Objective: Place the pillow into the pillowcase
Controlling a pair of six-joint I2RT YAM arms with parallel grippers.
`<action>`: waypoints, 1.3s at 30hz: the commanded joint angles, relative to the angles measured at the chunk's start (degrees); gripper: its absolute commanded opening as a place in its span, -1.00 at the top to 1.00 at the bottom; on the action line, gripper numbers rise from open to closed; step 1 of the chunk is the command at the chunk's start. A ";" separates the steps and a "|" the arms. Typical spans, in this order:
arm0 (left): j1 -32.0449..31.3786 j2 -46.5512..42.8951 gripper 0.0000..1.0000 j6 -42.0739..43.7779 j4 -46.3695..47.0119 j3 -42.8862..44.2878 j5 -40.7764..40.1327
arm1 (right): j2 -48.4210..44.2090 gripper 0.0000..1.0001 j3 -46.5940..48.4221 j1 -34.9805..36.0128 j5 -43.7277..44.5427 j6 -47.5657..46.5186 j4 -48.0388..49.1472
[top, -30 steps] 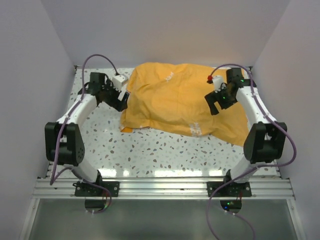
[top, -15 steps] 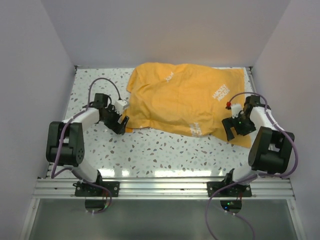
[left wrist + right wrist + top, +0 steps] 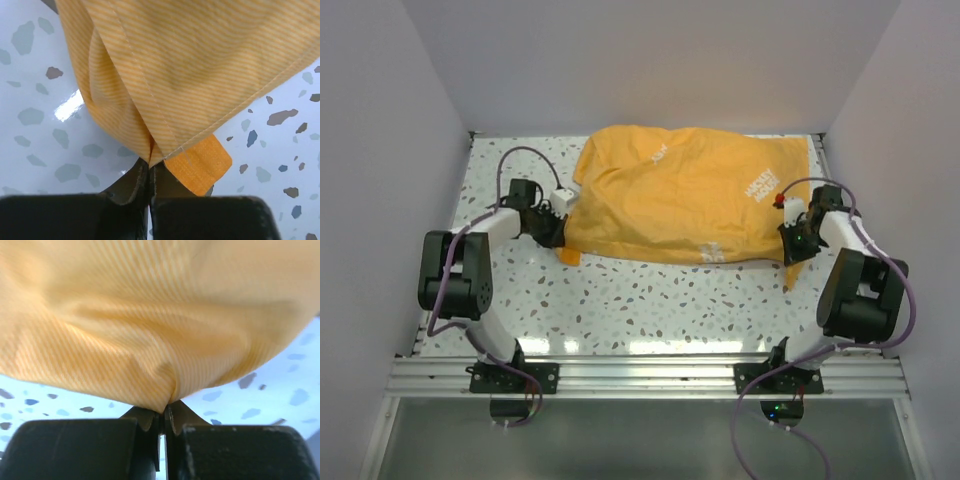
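Note:
The orange-yellow pillowcase (image 3: 690, 195) lies bulging across the back of the table, white lettering on top. The pillow is hidden; no cream fabric shows. My left gripper (image 3: 563, 236) is low at the case's near left corner, shut on a pinch of striped fabric (image 3: 150, 167); the pillowcase (image 3: 190, 65) hangs over it, and a small orange tab (image 3: 200, 162) sticks out beside the fingers. At the near right corner my right gripper (image 3: 790, 250) is shut on a fold of the pillowcase (image 3: 150, 315), its jaws meeting at the cloth (image 3: 166, 412).
The speckled white table (image 3: 620, 290) is boxed in by pale walls on the left, right and back. A metal rail (image 3: 640, 375) carrying both arm bases runs along the near edge.
Both arms came down from beside the case to its near corners. Both grippers went from open to shut on the fabric, and the near right corner was drawn back.

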 commanded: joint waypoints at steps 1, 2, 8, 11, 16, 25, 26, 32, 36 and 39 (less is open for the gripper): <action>2.74 -5.41 1.00 -1.06 -4.91 5.07 3.68 | -10.36 1.00 6.92 -1.06 -6.38 2.49 -3.06; 2.74 -7.51 1.00 -0.71 -6.32 7.86 4.21 | -11.88 1.00 9.36 -1.23 -8.13 2.94 -3.67; 5.64 -19.97 1.00 0.52 -12.93 17.02 1.85 | -22.33 1.00 21.48 -1.59 -10.61 7.07 -6.58; 5.73 -27.09 1.00 0.08 -13.19 19.83 -1.93 | -26.12 1.00 28.97 -1.85 -9.21 8.83 -7.37; 5.73 -34.59 1.00 -0.27 -13.47 26.25 -7.55 | -30.08 1.00 39.08 -1.94 -2.27 12.17 -4.83; 5.73 -30.48 1.00 3.07 -8.10 23.55 -6.34 | -21.13 1.00 37.81 -1.94 -2.51 14.10 2.37; 5.64 -28.03 1.00 2.89 -7.14 22.67 -5.90 | -19.81 1.00 36.47 -1.50 -4.18 14.10 3.95; 4.95 -8.09 1.00 -1.94 0.86 26.94 -4.14 | -2.25 1.00 34.95 3.67 -0.87 15.60 11.94; 4.85 12.12 0.52 -6.58 -2.79 46.77 -6.94 | 19.78 -0.25 57.83 6.24 3.10 20.07 3.48; 5.29 26.11 -0.16 -8.27 -16.12 72.87 -10.10 | 28.20 -0.97 79.00 6.24 6.86 19.48 -3.43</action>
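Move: Each hand already pinches a near corner of the filled pillowcase, low over the table. For the left, the case's far left corner lies about 33 cm ahead and 10 right, its middle some 17 ahead and 38 right, a loose orange flap 3 back and 3 right. For the right, the far right corner is roughly 36 ahead and 6 right, the middle 22 ahead and 30 left. Keeping their pinch on the near corners, both hands whip the pillowcase's near edge up about 40 cm while the wrists tip the fingers up and forward by 50 to 60 degrees. Then both turn back down and sweep forward towards the far side of the table, fingers tipping partly down again, and open near the end to let go of the cloth, ending 22 to 28 cm ahead of the start. ##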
